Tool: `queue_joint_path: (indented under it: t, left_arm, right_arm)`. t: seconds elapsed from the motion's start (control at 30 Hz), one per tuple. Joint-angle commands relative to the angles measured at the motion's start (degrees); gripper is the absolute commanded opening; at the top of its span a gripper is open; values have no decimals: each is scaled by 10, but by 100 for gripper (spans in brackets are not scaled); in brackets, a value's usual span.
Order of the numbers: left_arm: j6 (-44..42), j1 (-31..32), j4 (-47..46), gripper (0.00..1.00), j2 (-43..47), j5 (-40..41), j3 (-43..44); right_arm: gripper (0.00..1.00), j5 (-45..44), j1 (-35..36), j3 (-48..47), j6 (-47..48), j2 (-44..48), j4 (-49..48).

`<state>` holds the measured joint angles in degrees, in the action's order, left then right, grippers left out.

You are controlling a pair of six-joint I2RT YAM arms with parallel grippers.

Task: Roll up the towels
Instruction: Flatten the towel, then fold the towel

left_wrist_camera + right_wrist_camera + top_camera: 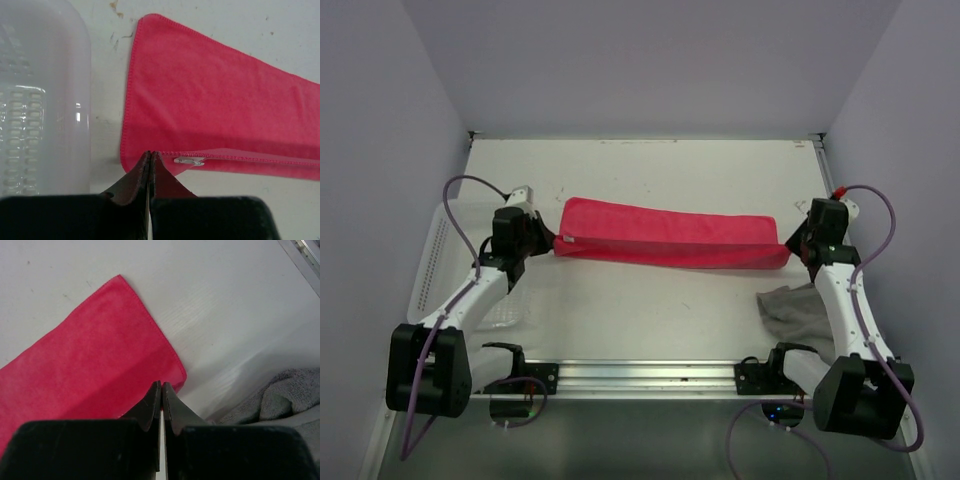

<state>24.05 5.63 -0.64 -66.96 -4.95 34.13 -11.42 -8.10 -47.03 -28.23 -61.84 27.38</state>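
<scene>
The pink-red towel (670, 238) lies as a long folded strip across the middle of the table, its near edge folded over. My left gripper (552, 242) is shut on its near-left corner; in the left wrist view the jaws (151, 154) pinch the hem of the towel (210, 100) beside a small white tag (189, 161). On the other end, my right gripper (788, 250) is shut on the near-right corner, closed tips (161, 385) against the pink towel (85, 360). The grey-taupe towel (798, 312) lies crumpled by the right arm, also showing in the right wrist view (285, 400).
A white perforated basket (435, 270) stands along the left wall, close to my left gripper, and fills the left of that wrist view (40, 100). A metal rail (640, 375) runs along the near table edge. Lilac walls enclose the table on three sides.
</scene>
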Motion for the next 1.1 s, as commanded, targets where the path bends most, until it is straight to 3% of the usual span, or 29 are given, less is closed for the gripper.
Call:
queue_joint_path:
  t: [0.0,0.37,0.7,1.07]
  left_arm:
    - [5,-1,-15,0,11,2,-24]
    - [4,19,-8,0,-26,44,-13]
    - [-10,34,-5,0,-68,71,61]
    - [-27,77,25,0,-135,118,146]
  right_arm:
    - [0,-58,-3,31,5,37,-31]
    - [0,-90,-3,82,-25,38,-43]
    - [0,-98,-3,78,-40,-6,-45]
    - [0,-90,-3,-9,-37,-70,-43]
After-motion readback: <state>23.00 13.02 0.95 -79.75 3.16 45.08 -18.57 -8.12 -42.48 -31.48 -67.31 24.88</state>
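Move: Each hand already pinches a near corner of the red towel, whose far half lies on the table. From the left hand, the towel's far left corner is about 11 cm ahead, 3 cm right and 9 cm below; the white basket's middle is some 21 cm left and 5 cm back. From the right hand, the far right corner is about 8 cm ahead, 3 cm left and 12 cm below; the grey towel's middle is roughly 22 cm back and 8 cm right. Both hands, fingers shut on the red towel's near corners, first finish drawing them back and down towards the table; the left soon turns at about 3.5 cm down and goes forward some 5 cm, rising again and easing right, towards the far left corner. The right draws back about 3 cm and keeps sinking to nearly 6 cm lower, its fingers tipping slightly further down and swinging clockwise, and only at the very end starts forward and up. ##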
